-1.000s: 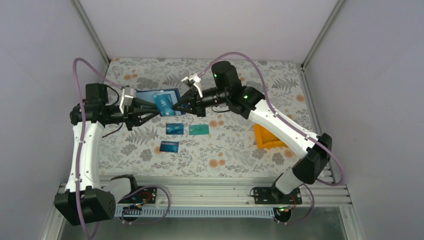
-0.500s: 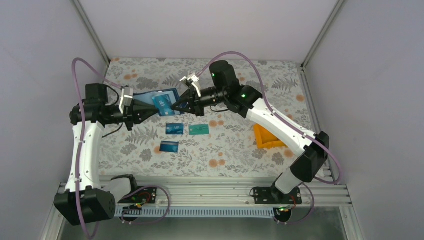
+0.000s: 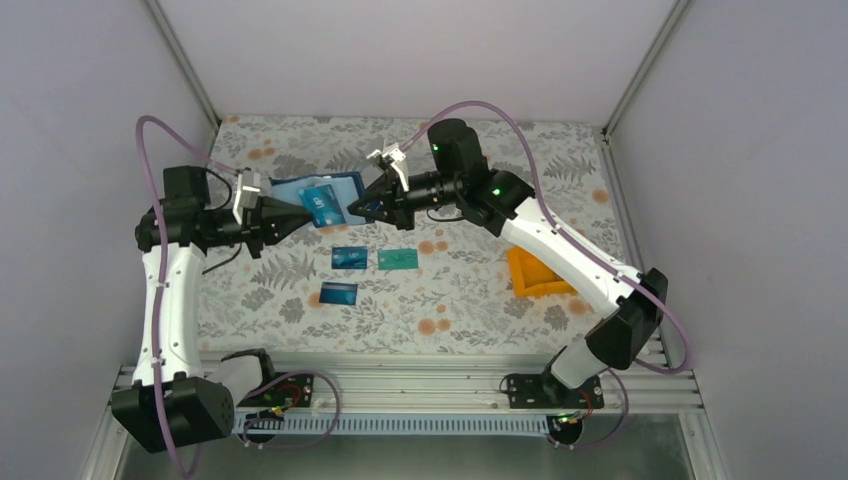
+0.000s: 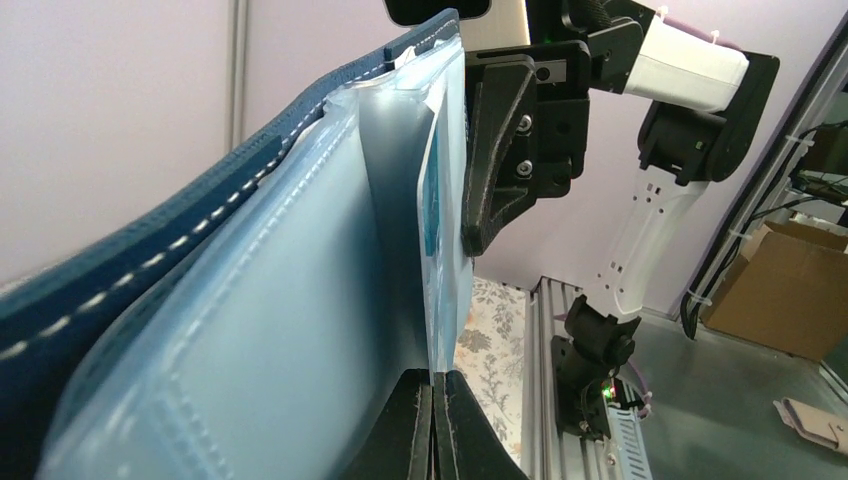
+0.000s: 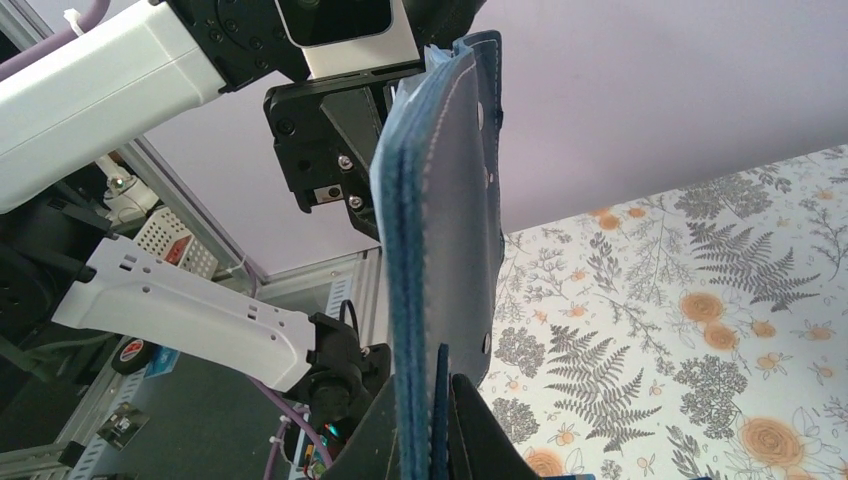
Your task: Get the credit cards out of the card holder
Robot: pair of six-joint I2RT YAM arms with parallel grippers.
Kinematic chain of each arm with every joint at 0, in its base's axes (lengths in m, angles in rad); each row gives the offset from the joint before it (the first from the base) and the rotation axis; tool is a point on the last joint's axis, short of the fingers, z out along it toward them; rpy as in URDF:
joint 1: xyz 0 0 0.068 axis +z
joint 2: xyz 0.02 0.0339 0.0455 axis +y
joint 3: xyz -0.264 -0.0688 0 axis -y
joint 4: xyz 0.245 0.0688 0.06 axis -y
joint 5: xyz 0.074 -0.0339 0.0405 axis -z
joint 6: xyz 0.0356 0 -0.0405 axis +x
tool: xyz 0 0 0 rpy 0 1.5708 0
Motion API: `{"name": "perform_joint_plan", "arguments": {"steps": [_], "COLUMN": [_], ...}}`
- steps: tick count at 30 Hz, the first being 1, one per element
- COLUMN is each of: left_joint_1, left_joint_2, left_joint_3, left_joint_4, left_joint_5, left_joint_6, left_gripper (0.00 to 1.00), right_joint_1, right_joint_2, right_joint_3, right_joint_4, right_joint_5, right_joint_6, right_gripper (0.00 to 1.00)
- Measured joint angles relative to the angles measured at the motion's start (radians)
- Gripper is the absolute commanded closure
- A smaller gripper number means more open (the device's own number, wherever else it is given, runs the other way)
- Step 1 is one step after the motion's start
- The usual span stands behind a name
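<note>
The card holder hangs in the air over the back left of the table, navy outside, pale blue pockets inside. My right gripper is shut on its right edge; in the right wrist view the jaws pinch its stitched rim. From the left, my left gripper is shut on a blue credit card, seen edge-on between the closed fingertips; the card's far end lies against the holder's inside. On the table lie two blue cards and a teal-green card.
An orange bin sits on the flowered cloth at the right, beside the right arm's forearm. Grey walls close in the table on three sides. A metal rail with the arm bases runs along the near edge.
My left gripper has closed on the blue card. Both grippers, holder and card have barely moved.
</note>
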Motion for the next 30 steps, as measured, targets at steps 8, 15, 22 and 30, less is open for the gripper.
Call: {"name": "perform_joint_plan", "arguments": {"steps": [8, 15, 22, 30], "left_joint_1": [0.001, 0.035, 0.069, 0.069], "left_joint_2": [-0.006, -0.005, -0.005, -0.005], "left_joint_3": [0.0, 0.0, 0.0, 0.0], "left_joint_4": [-0.011, 0.023, 0.043, 0.045], "left_joint_5": [0.003, -0.007, -0.01, -0.01], "left_joint_6": [0.01, -0.038, -0.05, -0.053], "left_gripper": [0.98, 0.98, 0.97, 0.98], "right_joint_1": [-0.001, -0.044, -0.238, -0.272], "right_joint_2": [0.0, -0.003, -0.063, -0.067], "right_joint_3": [0.001, -0.002, -0.122, -0.271], "right_joint_4": [-0.002, -0.024, -0.061, -0.146], "right_joint_5": [-0.027, 0.024, 0.09, 0.112], "right_joint_6": [0.003, 0.004, 0.099, 0.19], "right_gripper": [0.96, 0.96, 0.96, 0.96]}}
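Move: Between the two hands stands the blue credit card, pinched by the left fingers and still overlapping the open holder: from the right hand about 5 cm left, level fore-and-aft and 2 cm higher; from the left hand 2 cm right, level fore-and-aft, 4 cm up. On the table, some 36 cm below the right hand, the green card lies roughly 7 cm ahead and 8 cm right, the far blue card 7 cm ahead and 4 cm left. Sweeping away from the left hand after a short pause, the right arm keeps its pinch on the holder and carries it about 10 cm right and as far forward, then mainly sinks, some 12 cm down in all, easing slightly back while turning roughly 25 degrees clockwise and dipping its fingertips. The left hand keeps the card pinched and eases 2 cm left and forward. ##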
